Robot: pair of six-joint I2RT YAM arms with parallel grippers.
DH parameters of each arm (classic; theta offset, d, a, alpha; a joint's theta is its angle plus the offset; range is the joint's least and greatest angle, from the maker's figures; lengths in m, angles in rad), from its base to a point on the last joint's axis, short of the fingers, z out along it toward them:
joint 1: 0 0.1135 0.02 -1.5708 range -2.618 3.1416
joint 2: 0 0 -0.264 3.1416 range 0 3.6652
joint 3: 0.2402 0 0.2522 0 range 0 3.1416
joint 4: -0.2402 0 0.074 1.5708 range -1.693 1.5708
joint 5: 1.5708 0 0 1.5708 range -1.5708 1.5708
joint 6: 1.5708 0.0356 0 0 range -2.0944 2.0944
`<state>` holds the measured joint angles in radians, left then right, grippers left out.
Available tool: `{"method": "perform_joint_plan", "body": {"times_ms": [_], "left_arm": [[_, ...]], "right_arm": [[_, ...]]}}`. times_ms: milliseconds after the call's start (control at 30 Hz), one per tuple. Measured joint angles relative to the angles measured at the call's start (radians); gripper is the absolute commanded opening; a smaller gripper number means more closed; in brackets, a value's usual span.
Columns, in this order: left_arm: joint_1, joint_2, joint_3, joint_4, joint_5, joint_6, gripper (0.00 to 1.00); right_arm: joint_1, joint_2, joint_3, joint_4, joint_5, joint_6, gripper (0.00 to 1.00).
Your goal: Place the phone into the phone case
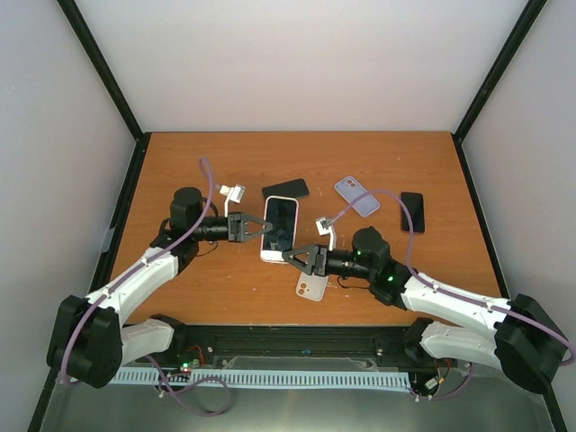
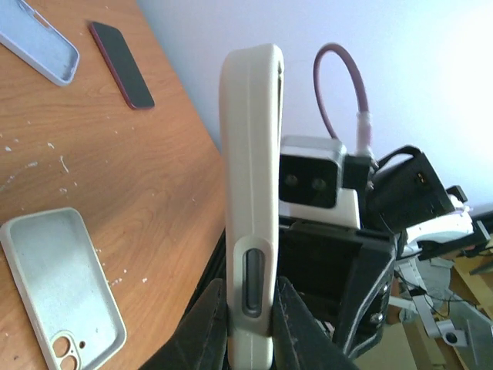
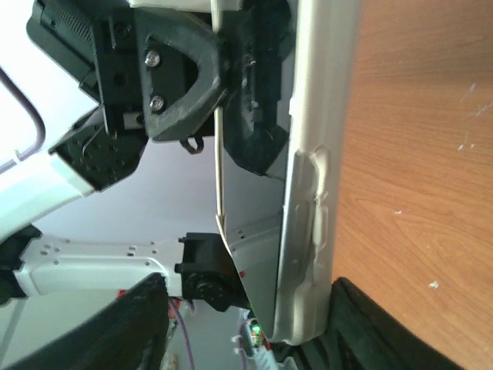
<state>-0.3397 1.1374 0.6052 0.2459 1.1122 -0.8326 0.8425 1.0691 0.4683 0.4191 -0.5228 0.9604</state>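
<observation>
A phone with a dark screen lies inside a white phone case (image 1: 279, 228) at the table's middle. My left gripper (image 1: 263, 227) is shut on the case's left long edge. In the left wrist view the case (image 2: 250, 154) stands edge-on, pinched between both fingers (image 2: 206, 324) beside its side button. My right gripper (image 1: 290, 256) is open at the case's near right corner. In the right wrist view that corner (image 3: 312, 231) rests against one finger (image 3: 385, 331), while the other finger (image 3: 139, 324) stands well apart.
An empty white case (image 1: 312, 285) lies under the right gripper and also shows in the left wrist view (image 2: 62, 289). A lavender case (image 1: 357, 195), a black phone (image 1: 285, 189) and a dark phone (image 1: 412, 211) lie further back.
</observation>
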Motion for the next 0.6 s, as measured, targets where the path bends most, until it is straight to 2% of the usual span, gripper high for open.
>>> {"method": "perform_joint_plan", "body": {"times_ms": [133, 267, 600], "left_arm": [[0.000, 0.019, 0.034, -0.014, -0.024, 0.003, 0.00], [-0.005, 0.025, 0.071, -0.081, -0.050, 0.038, 0.00], [-0.005, 0.035, 0.092, -0.184, -0.103, 0.098, 0.00]], "right_arm": [[-0.002, -0.008, -0.008, 0.009, 0.005, 0.022, 0.22], [-0.003, -0.028, -0.014, -0.016, 0.040, 0.036, 0.05], [-0.002, 0.014, -0.016, 0.003, 0.063, 0.140, 0.03]]}}
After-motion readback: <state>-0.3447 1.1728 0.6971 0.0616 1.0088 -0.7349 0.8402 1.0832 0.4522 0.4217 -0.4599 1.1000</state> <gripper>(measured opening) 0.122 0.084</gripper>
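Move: The phone in its cream case is held up in the air, the left hand already gripping its left edge, so its middle is about 3 cm to that hand's right and level with it. From the right hand, with its fingers open around the near edge, that middle is some 6 cm ahead and 1 cm left. On the table about 20 cm below the right hand, the spare white case is 2 cm ahead and 5 cm right, and the black phone is 29 cm ahead and 2 cm left. The cased phone's near edge, towards its right corner, is pinched by the right fingers, which close from well open while that hand eases about 1 cm forward and 1 cm down, rolling some 10 degrees so its forward side dips. The left hand keeps its grip on the left edge and carries on about 2 cm forward, turning roughly 5 degrees. ##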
